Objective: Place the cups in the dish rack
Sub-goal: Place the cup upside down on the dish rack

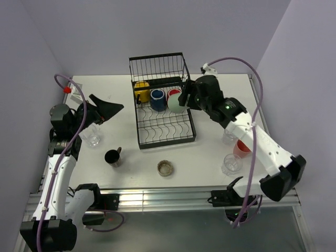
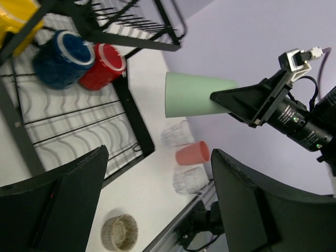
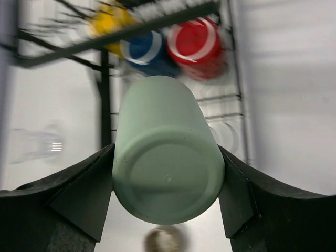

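My right gripper point(image 1: 184, 100) is shut on a green tumbler point(image 3: 165, 157), held on its side over the right edge of the black wire dish rack point(image 1: 167, 142). In the left wrist view the tumbler point(image 2: 194, 94) points its mouth toward the rack. Yellow point(image 1: 140, 92), navy point(image 1: 157, 100) and red point(image 1: 174, 96) mugs lie in the rack. My left gripper point(image 1: 107, 110) hangs open and empty left of the rack, above a clear glass point(image 1: 93, 135). On the table stand a black mug point(image 1: 113, 157), a low brownish glass point(image 1: 165, 168) and a pink tumbler point(image 1: 242, 148).
Two more clear glasses point(image 1: 231, 164) point(image 1: 229, 137) stand beside the pink tumbler at the right. The rack's tall basket section point(image 1: 157, 65) is at the far end. Walls close in the table on three sides.
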Robot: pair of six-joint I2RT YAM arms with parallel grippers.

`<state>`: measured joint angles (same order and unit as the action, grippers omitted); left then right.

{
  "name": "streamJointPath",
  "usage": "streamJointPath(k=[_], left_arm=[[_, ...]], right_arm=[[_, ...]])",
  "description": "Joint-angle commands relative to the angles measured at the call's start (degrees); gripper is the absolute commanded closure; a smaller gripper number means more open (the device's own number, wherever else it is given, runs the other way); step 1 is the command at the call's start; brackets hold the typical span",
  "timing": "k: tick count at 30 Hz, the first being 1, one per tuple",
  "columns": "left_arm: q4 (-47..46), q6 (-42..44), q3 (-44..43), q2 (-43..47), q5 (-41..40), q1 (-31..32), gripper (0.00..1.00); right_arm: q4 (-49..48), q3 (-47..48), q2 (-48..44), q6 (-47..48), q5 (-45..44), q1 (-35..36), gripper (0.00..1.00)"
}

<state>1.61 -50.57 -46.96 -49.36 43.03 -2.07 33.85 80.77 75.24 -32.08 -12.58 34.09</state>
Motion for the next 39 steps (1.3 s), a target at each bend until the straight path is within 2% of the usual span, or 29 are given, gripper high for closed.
streamJointPath(k=[1, 6, 14, 20, 30, 39], left_arm=[[8.04, 6.96, -2.61, 0.15, -5.05, -0.31, 0.15], [13.77, 10.84, -2.88, 0.76, -9.88, -0.31, 0.15], [16.32, 13.3, -1.56, 1.81, -11.56, -0.31, 0.15], [16.94, 14.0, -0.85, 2.08, -12.09, -0.22, 0.15], [16.59, 14.18, 0.29, 1.9, -11.74, -0.22, 0.16], [17.29, 14.97, 0.2, 1.73, -12.26, -0.31, 0.16]], right_arm=[[6.93, 1.93, 5.25, 4.04, -9.03, 0.19, 1.0], [9.75, 7.11, 13.43, 5.26, -15.62, 0.37, 1.0], [10.36, 10.98, 22.39, 5.71, -18.45, 0.37, 1.0], [8.43, 10.81, 23.81, 5.45, -16.43, 0.98, 1.0], [10.45, 13.62, 24.42, 4.92, -20.82, 6.25, 1.0], [9.66, 13.18, 27.76, 4.3, -20.03, 6.87, 1.0]])
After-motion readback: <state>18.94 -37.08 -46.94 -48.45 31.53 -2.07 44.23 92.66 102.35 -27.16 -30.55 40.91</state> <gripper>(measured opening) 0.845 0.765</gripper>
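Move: Held mouth-down by the right hand, the green cup is bound for the free spot at the rack's front right, some 20 cm below that hand, about 2 cm ahead and 2 cm left. Also about 20 cm down are the red mug, 13 cm ahead and 3 cm left, and the blue mug, 11 cm ahead and 10 cm left. From the empty left hand the spot lies roughly 8 cm ahead, 17 cm right and 22 cm down. Sinking about 12 cm and easing some 5 cm forward, the right hand brings the green cup down to the rack in front of the red mug, tipping its left side and fingertips down by some 30 degrees. It then sidles 5 cm left with a small lift and dip, fingers keeping their hold. The open left hand drops about 6 cm and shifts slightly left. ##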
